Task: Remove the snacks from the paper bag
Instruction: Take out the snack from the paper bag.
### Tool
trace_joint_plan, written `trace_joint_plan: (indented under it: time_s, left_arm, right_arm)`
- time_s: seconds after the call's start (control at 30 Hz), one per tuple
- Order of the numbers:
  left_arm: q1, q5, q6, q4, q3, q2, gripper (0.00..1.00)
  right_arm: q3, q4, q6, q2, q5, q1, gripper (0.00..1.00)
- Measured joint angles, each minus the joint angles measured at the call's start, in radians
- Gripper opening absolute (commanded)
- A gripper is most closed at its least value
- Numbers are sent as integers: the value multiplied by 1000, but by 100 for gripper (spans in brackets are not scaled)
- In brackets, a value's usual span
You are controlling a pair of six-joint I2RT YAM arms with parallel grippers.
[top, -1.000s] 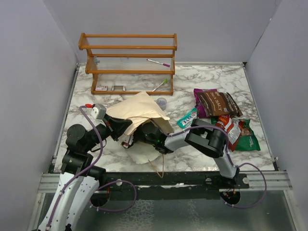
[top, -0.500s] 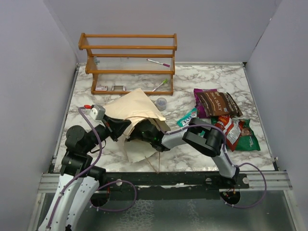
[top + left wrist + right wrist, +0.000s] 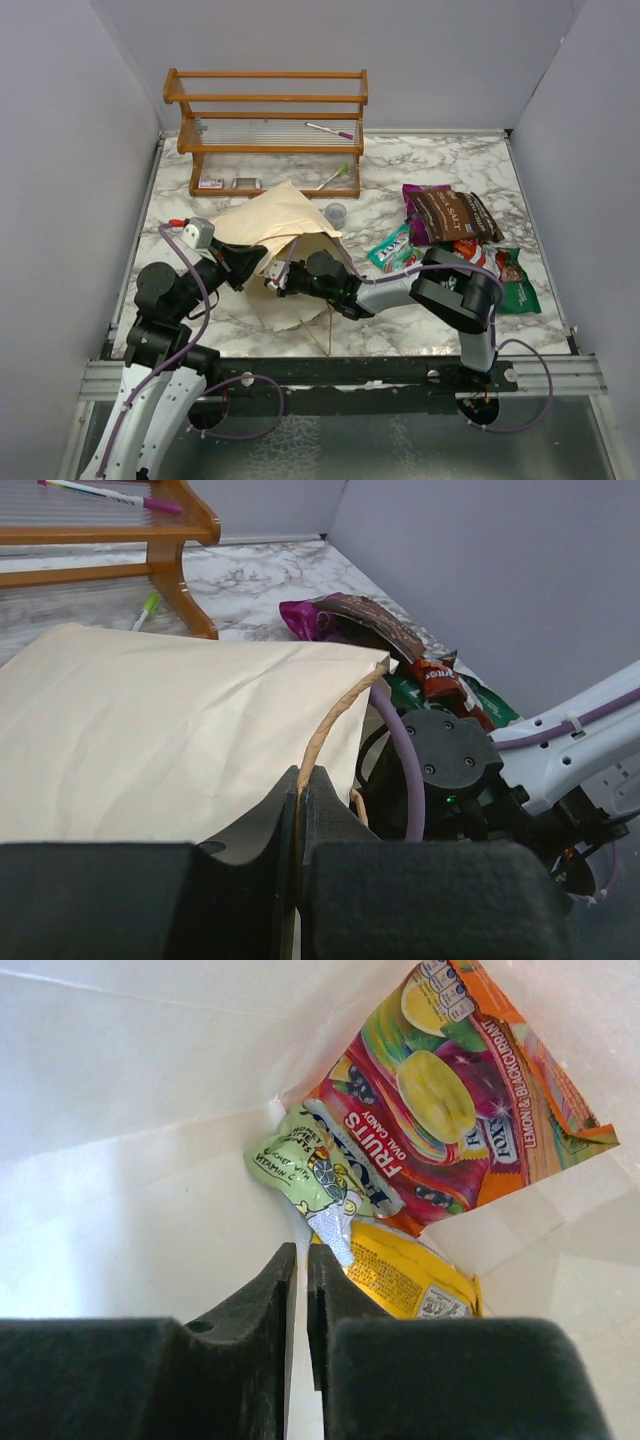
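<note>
The cream paper bag (image 3: 275,220) lies on its side at centre-left, mouth toward my arms. My left gripper (image 3: 300,780) is shut on its tan string handle (image 3: 325,715), holding the upper edge up. My right gripper (image 3: 301,1255) is inside the bag with its jaws shut. The silver end of a green packet (image 3: 310,1175) touches its right fingertip; nothing shows between the fingers. An orange fruit-candy packet (image 3: 450,1100) and a yellow one (image 3: 400,1275) lie just beyond. On the table to the right lie dark brown (image 3: 450,213), teal (image 3: 390,248), red (image 3: 480,265) and green (image 3: 515,285) packets.
A wooden rack (image 3: 265,130) with markers on it stands at the back of the marble table (image 3: 440,160). A small clear cup (image 3: 336,212) sits by the bag's far corner. Grey walls close in the left, right and back sides.
My right gripper has closed inside the bag, and its arm has shifted slightly right. The left gripper still holds the handle; the bag's top edge has shifted a little.
</note>
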Motion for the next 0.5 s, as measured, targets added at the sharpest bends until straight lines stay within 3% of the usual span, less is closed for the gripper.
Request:
trace_joint_plan:
  time_s: [0.13, 0.5]
  left_arm:
    - [0, -1, 2, -1, 1, -3, 0]
    - [0, 12, 3, 2, 1, 2, 0]
  right_arm:
    - [1, 22, 2, 21, 1, 0, 40]
    - [139, -15, -106, 184, -10, -5, 60]
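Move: From the right hand, already inside the paper bag, the small green snack lies about 3 cm ahead, 6 cm left and 5 cm below. The yellow snack is roughly 5 cm ahead and 3 cm left, the Fruits candy pouch some 9 cm ahead and 6 cm left, both about 4-5 cm down. From the left hand, the green snack lies about 7 cm ahead, 7 cm left and 25 cm below. Down and leftward, with a little forward, the right hand travels about 5 cm deeper into the bag towards the small green snack, its nearly shut fingers spreading to about half open and its wrist turning only slightly. Whether the fingers touch the snack can't be seen. The left hand stays in place, still pinching the bag's handle. ##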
